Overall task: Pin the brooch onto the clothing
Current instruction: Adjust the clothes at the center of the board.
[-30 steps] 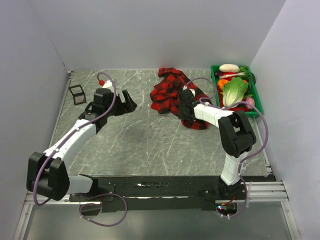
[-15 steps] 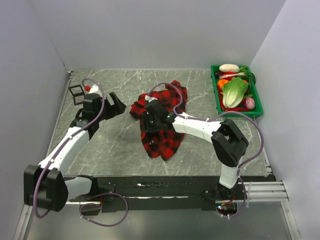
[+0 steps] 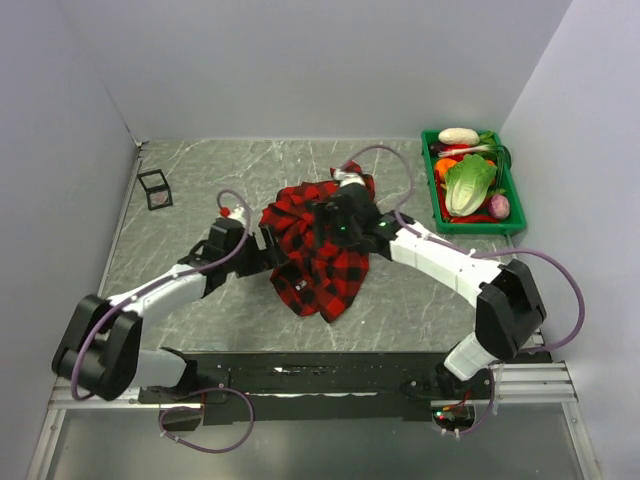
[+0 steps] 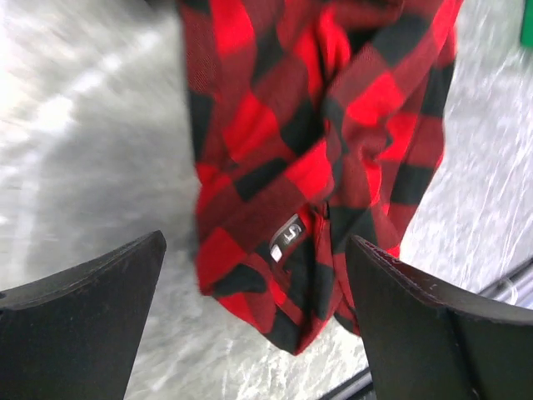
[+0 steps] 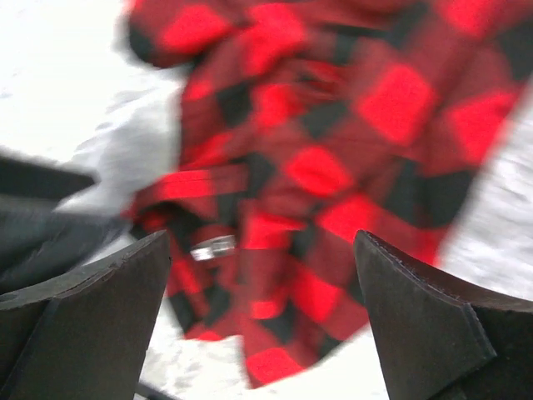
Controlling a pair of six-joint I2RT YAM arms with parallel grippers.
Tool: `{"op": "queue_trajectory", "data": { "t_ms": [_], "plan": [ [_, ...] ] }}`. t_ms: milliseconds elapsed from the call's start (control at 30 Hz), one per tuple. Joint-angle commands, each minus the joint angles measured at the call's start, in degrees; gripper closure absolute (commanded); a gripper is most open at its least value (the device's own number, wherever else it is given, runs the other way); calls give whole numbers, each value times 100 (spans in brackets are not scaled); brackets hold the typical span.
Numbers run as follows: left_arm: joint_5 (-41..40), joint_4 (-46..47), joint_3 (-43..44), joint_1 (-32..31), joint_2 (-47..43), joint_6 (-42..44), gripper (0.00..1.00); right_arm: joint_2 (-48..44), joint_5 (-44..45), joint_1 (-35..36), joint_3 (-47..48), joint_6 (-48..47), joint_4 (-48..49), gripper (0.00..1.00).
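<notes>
The clothing [image 3: 318, 258], a red-and-black plaid shirt, lies crumpled in a heap at the middle of the table. The brooch is out of view. My left gripper [image 3: 270, 246] is open at the heap's left edge; in the left wrist view the shirt [image 4: 308, 150] lies beyond its spread fingers [image 4: 83, 333], and a small label [image 4: 287, 237] shows on the cloth. My right gripper [image 3: 338, 214] hovers open over the heap's back part. In the blurred right wrist view the shirt [image 5: 333, 150] fills the space beyond its empty gripper [image 5: 262, 321].
A green tray [image 3: 512, 190] of toy vegetables stands at the back right against the wall. A small black wire-frame cube [image 3: 155, 188] sits at the back left. Grey walls close in the table on three sides.
My right gripper dragged the shirt from the back right to the middle, then opened and let it go. My left arm swung right and toward the front, up to the shirt's left edge.
</notes>
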Motion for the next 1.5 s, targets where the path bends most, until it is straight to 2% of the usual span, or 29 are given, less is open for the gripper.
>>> {"op": "queue_trajectory", "data": {
  "t_ms": [0,200,333,367,400,433,500,533,600,633,733,800,900,933,1000,1033,1100,1133,1167,1300,1467],
  "plan": [
    [150,660,40,-362,469,-315,3,-107,-297,-713,-537,120,104,4],
    [-755,123,339,-670,927,-34,4,156,-500,-1128,-520,172,334,6],
    [-414,457,243,-688,1182,-138,1,507,-684,-1365,-362,208,545,10],
    [-204,553,234,-705,1244,-165,5,586,-711,-1374,-222,208,554,11],
    [-150,633,234,-706,1349,-191,10,752,-737,-1374,-134,199,545,11],
    [-141,651,242,-714,1393,-200,20,832,-781,-1374,-55,199,545,12],
    [-202,651,269,-714,1472,-183,32,1026,-781,-1357,112,225,632,13],
    [-246,599,277,-714,1473,-174,47,1105,-790,-1365,165,286,642,13],
    [-368,537,312,-714,1447,-104,64,1368,-790,-1365,358,322,607,13],
    [-395,476,313,-714,1420,-95,77,1456,-781,-1365,420,357,624,14],
    [-562,396,278,-714,1271,-51,93,1781,-781,-1374,675,436,633,15],
    [-667,291,234,-714,1113,-33,97,1966,-966,-1365,807,480,685,18],
    [-852,124,216,-714,849,28,99,2107,-1106,-1365,913,524,791,33],
    [-992,-42,225,-714,779,54,99,2116,-1150,-1365,956,515,826,45],
    [-1046,-296,303,-714,524,159,99,2134,-1246,-1374,1000,463,852,55],
    [-1420,-394,339,-706,445,204,99,2134,-1282,-1383,1044,437,887,67],
    [-1704,-762,540,-697,190,370,99,2029,-1317,-1400,1071,401,879,78],
    [-1862,-895,619,-688,120,432,99,1959,-1326,-1444,1062,366,879,95],
    [-2098,-1000,707,-644,-64,502,99,1793,-1309,-1470,1045,357,896,99],
    [-2636,-1475,1295,-451,-521,958,99,1107,-1133,-1673,939,200,774,100],
    [-2049,-1380,1762,373,-822,1285,99,-411,-142,-1752,562,-222,615,100]
  ]
}}
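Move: The clothing lies crumpled under both hands. Its left edge, where the left fingers will shut, is about 7 cm below the left hand, 3 cm to its right and 1 cm back; a small silver tag on the cloth lies some 3 cm back and 4 cm right of that hand. The far right end, the right hand's goal, is about 9 cm ahead of the right hand, 2 cm to its right and 11 cm down. The clothing's left edge is pinched by the left fingers after a drop of about 6 cm with a small shift right; they then lift it some 14 cm while drawing left and forward, the fingertips tilting up. The right hand, open, first swings right, then reaches forward and down to the far right end, shuts on it and rises about 8 cm, easing right. ##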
